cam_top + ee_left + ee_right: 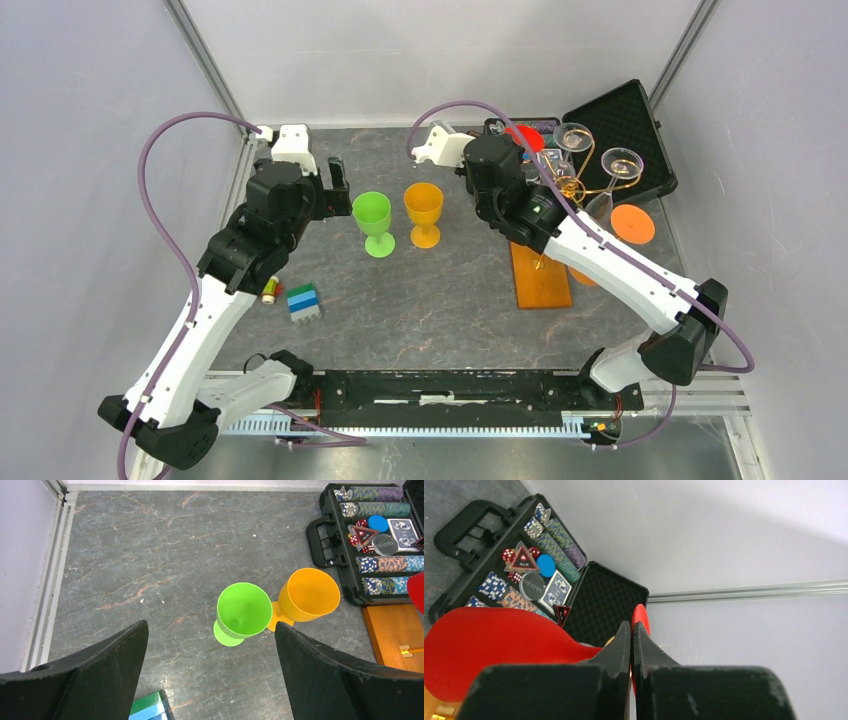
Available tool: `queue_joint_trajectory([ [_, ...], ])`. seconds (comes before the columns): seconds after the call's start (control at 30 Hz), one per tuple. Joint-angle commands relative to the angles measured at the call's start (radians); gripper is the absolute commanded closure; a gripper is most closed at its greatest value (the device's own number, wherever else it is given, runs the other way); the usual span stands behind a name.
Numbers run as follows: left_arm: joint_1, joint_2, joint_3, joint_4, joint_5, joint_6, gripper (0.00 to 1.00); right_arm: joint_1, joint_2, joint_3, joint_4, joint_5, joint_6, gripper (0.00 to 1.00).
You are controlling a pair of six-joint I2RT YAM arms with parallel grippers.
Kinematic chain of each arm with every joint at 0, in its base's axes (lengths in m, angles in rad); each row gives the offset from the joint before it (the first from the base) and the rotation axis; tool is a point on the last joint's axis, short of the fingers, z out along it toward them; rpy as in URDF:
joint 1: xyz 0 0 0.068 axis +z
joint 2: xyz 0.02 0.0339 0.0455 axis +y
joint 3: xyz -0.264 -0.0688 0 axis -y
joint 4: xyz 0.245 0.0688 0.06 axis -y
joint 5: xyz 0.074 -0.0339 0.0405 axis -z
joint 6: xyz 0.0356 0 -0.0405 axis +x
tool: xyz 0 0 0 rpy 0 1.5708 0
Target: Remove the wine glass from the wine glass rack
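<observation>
The wine glass rack (541, 278) is gold wire on an orange-brown wooden base at the right of the table; its base also shows in the left wrist view (395, 635). Two clear glasses (573, 135) and an orange one (632, 224) hang on it. My right gripper (631, 630) is shut on the foot of a red wine glass (489, 645), bowl left of the fingers. This glass (523, 137) is at the rack's far end; whether it touches the wire I cannot tell. My left gripper (210, 625) is open and empty, above the table near a green glass (244, 609).
A green glass (373, 222) and a yellow-orange glass (423, 212) stand upright mid-table. An open black case (625, 125) of poker chips sits at the back right. Stacked green and blue bricks (303, 301) lie beside the left arm.
</observation>
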Motion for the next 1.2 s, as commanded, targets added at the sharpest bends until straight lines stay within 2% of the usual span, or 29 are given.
queue_joint_trajectory([
  [0.0,0.003,-0.004,0.003,0.041,0.008,-0.026,0.00,0.002,-0.039,-0.017,0.169,0.035,-0.074,1.00],
  [0.33,0.003,-0.016,0.008,0.040,0.061,-0.033,0.00,-0.026,-0.089,-0.076,0.201,0.105,-0.100,1.00],
  [0.83,0.003,-0.015,0.002,0.106,0.255,-0.106,0.00,-0.027,-0.238,-0.068,-0.072,-0.272,0.117,1.00],
  [0.97,0.003,-0.005,-0.006,0.127,0.299,-0.133,0.00,-0.027,-0.272,-0.083,-0.064,-0.355,0.150,1.00],
  [1.17,0.002,-0.012,-0.044,0.176,0.403,-0.211,0.00,-0.026,-0.302,-0.119,0.063,-0.467,0.222,1.00],
])
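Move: The right hand already pinches the red wine glass by its foot; the glass's middle hangs some 8 cm below and 5 cm to the left, about 1 cm back. From that hand the rack's top rings are about 9 cm back, 9 cm right and 3 cm lower; the clear glass sits 10 cm right, 1 cm back, 8 cm down. From the open left hand the red glass is roughly 40 cm right, 6 cm ahead, 5 cm lower; the green glass stands 9 cm right, 6 ahead, 25 below. Keep the right gripper shut on the red glass's foot: ease it about 3 cm right while rising, then draw it back and left again, ending about 5 cm back, slightly higher, its left side rolled up and the hand turned counter-clockwise, swinging the bowl out leftward. Meanwhile bring the open left gripper some 6 cm right towards the red glass, turning clockwise and rolling its right side up. ##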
